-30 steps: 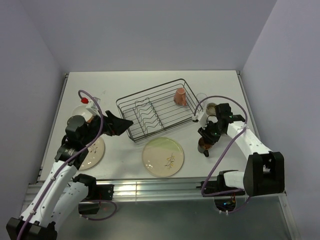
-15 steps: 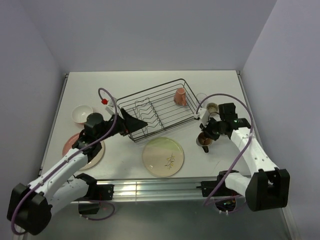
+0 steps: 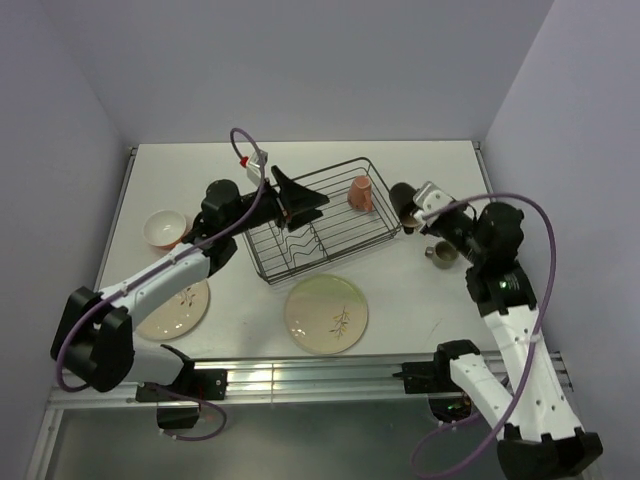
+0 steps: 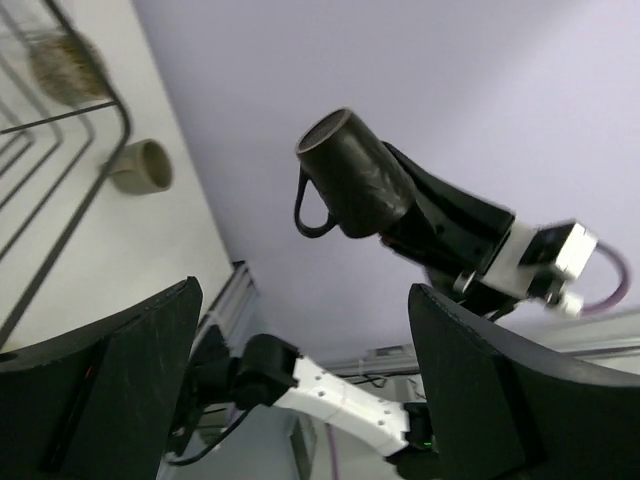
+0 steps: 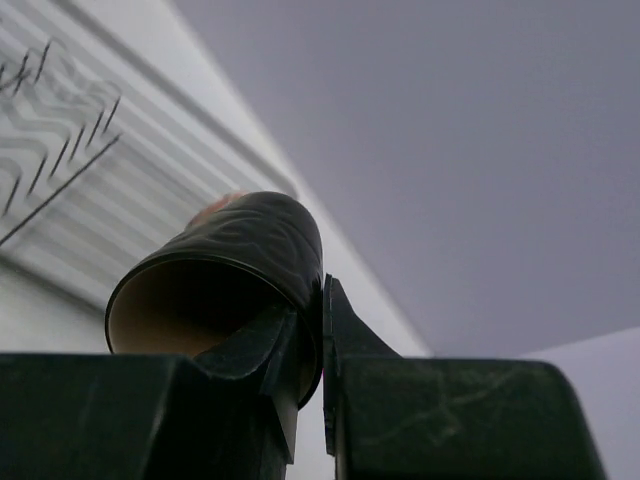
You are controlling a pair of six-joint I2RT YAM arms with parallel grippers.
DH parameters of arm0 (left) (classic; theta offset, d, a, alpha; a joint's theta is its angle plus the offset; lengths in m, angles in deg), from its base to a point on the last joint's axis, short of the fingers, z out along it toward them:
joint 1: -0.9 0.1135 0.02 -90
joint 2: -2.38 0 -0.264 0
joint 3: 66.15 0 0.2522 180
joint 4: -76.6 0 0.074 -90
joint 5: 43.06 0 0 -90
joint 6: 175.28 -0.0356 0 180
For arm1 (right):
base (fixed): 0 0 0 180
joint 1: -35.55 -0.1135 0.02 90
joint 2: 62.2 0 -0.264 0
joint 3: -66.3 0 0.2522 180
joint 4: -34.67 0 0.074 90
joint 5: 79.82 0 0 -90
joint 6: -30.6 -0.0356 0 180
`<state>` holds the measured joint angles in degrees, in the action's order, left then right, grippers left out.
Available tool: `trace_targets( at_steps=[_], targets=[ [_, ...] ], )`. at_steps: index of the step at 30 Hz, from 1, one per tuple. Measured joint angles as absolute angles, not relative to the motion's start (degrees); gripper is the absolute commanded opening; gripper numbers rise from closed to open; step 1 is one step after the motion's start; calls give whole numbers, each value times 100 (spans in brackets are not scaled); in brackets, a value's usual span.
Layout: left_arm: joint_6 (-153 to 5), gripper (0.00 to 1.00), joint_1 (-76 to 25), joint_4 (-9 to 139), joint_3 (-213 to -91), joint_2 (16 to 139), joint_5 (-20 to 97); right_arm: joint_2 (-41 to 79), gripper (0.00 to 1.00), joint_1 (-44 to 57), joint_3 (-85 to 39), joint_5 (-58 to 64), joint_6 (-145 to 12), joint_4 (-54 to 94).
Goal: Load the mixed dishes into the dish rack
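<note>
My right gripper point(image 3: 413, 212) is shut on the rim of a dark brown mug point(image 3: 402, 199), one finger inside and one outside. It holds the mug tilted in the air beside the right end of the black wire dish rack point(image 3: 262, 262). The right wrist view shows the brown mug point(image 5: 235, 262) pinched in my right gripper point(image 5: 318, 292). My left gripper point(image 3: 313, 206) hangs open and empty over the rack's back left part. From my left gripper point(image 4: 303, 288) I see the brown mug point(image 4: 355, 183) aloft. A pink mug point(image 3: 361, 192) stands in the rack.
An olive mug point(image 3: 438, 252) stands on the table right of the rack. A green-tinted plate point(image 3: 326, 313) lies in front of the rack, and a pink-tinted plate point(image 3: 178, 306) at the front left. An orange bowl point(image 3: 165, 228) sits left of the rack.
My right gripper closed on the brown mug and lifted it off the table toward the rack's right end. My left arm swung from the left side over the rack, staying open.
</note>
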<state>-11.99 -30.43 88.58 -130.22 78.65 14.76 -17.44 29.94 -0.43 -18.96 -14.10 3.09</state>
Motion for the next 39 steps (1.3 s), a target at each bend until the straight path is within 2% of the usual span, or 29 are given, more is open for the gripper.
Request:
trace_targets(
  at_steps=[4, 7, 13, 27, 39],
  targets=[
    [-624, 92, -3126, 9619, -13422, 8507, 1253, -2411, 0, 2102, 1028, -1267, -1491, 2355],
    [-357, 92, -3218, 9940, -13723, 8938, 1137, -2461, 0, 1394, 1598, -889, -1395, 3489],
    [-217, 93, -3435, 10290, -14139, 9388, 1004, -2164, 0, 800, 1891, -246, -1176, 4538],
    [-21, 96, -3553, 11199, -14335, 9653, 757, -2389, 0, 63, 1804, 270, -1817, 4805],
    [156, 94, -3559, 11398, -14486, 9786, 400, -2291, 0, -123, 1802, 335, -2350, 4765]
  ],
)
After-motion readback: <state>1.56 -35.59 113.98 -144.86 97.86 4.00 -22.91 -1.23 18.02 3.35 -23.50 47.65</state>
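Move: My left hand, empty and open, wants the dark mug in my right gripper, about 18 cm to its right, 4 cm ahead and roughly level. From the left hand, the pink mug in the rack is some 26 cm ahead, 13 cm right and 24 cm below; the green plate is 10 cm back, 2 cm right and 30 cm below. For my right hand, the left gripper is about 22 cm to the left, nearly level fore and aft and in height. I keep my pinch on the dark mug's wall and carry it left about 9 cm, rising and drawing back a little, tipping my right fingers up some 25 degrees so its base faces my left hand. My left hand comes to meet it, right and up about 7 cm and 6 cm, turning clockwise, with its open fingers coming up around the mug's base end. ##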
